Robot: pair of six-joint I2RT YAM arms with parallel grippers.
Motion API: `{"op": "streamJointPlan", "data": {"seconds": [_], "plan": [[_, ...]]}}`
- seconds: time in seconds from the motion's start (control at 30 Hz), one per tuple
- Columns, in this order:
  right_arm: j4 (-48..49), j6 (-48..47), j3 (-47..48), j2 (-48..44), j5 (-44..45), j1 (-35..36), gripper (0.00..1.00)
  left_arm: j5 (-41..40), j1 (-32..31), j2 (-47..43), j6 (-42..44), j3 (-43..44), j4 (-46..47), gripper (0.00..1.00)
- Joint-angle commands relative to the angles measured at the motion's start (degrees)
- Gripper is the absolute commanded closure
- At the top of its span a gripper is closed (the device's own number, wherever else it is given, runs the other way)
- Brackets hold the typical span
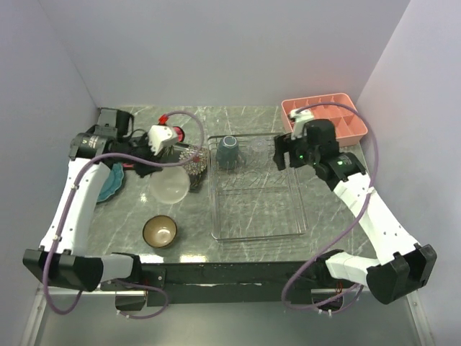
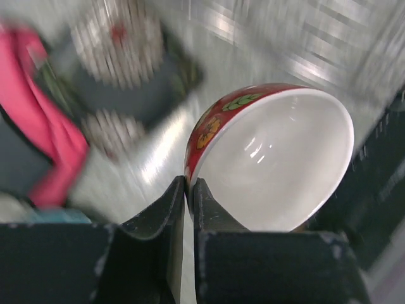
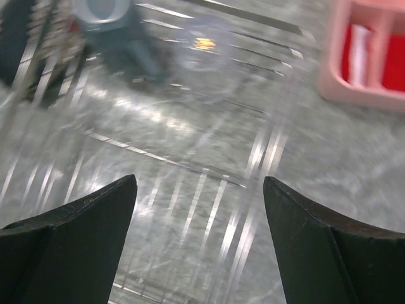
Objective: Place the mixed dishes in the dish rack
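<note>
My left gripper (image 1: 167, 164) (image 2: 188, 190) is shut on the rim of the red bowl (image 1: 170, 186) (image 2: 272, 158), one finger inside its white lining and one outside. The bowl hangs tilted, left of the dish rack (image 1: 256, 209). The square dark plate with white flowers (image 1: 194, 160) (image 2: 120, 69) lies just behind it. A blue plate (image 1: 112, 186) peeks out under my left arm. The dark cream-lined bowl (image 1: 160, 231) stands upright near the front. A grey-blue mug (image 1: 228, 151) (image 3: 107, 19) sits in the rack's back left. My right gripper (image 1: 282, 156) (image 3: 199, 190) hovers open over the rack wires (image 3: 209, 209), holding nothing.
A pink compartment tray (image 1: 324, 115) (image 3: 367, 57) stands at the back right beyond the rack. A red-pink cloth (image 2: 44, 139) lies left of the square plate. Grey walls close in the table on the left, back and right.
</note>
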Motion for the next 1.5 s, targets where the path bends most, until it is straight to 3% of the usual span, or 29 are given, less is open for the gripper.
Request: {"op": "streamJointPlan", "data": {"seconds": [0.0, 0.2, 0.33, 0.63, 0.9, 0.97, 1.0, 1.1, 1.47], "plan": [[-2.89, 5.47, 1.38, -0.6, 1.54, -9.03, 0.12, 6.4, -11.14, -3.39, -10.06, 1.37, 18.22, 0.99], [-6.32, 3.63, 1.47, -0.24, 0.29, -15.64, 0.13, 0.17, -24.86, -3.85, -14.22, -10.32, 45.36, 0.99], [-6.5, 3.1, 0.33, -1.65, 1.0, -17.84, 0.13, -2.74, -30.6, -2.35, -13.61, -17.43, 61.01, 0.99], [-6.59, 3.45, -5.38, -6.57, 1.7, -20.92, 0.13, 1.28, -34.65, 5.46, -12.81, -26.32, 91.01, 0.99], [-7.55, 3.37, -6.88, -7.02, 1.08, -21.54, 0.13, 6.12, -40.19, 17.85, -10.7, -37.22, 133.19, 0.99], [-7.55, 3.1, -6.53, -6.58, 1.08, -21.54, 0.13, 7.09, -40.28, 23.02, -10.1, -38.1, 142.06, 0.99], [-7.64, 2.84, -6.09, -6.23, 1.17, -21.63, 0.13, 7.96, -40.45, 24.96, -9.39, -38.97, 151.41, 0.99], [-7.46, 2.75, -5.83, -5.44, 1.0, -21.63, 0.13, 9.11, -40.54, 32.18, -9.29, -37.94, 163.85, 0.99], [-7.55, 3.36, -8.9, -6.66, 0.29, -21.63, 0.13, 18.16, -40.98, 44.41, -15.36, -33.0, 178.14, 0.99]]}}
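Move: The white-lined bowl is already held by its rim in the left fingers. Its place in the rack's right half lies about 36 cm to the right of that hand, 2 cm back and 16 cm lower. The upturned mug is some 15 cm ahead, 22 cm right and 18 cm down; the glass is 17 cm ahead, 33 cm right and equally low. From the right hand, that place is about 8 cm back, 2 cm left and 14 cm below. The held bowl is swept to the right over the rack's left side, near the mug, some 35 cm in all: first a short rise, then a descent to about 11 cm below its start. Meanwhile the left wrist swings clockwise and tips up until the closed fingers point level to the right, keeping their rim grip. The open right hand clears away, about 12 cm right and 5 cm down. ##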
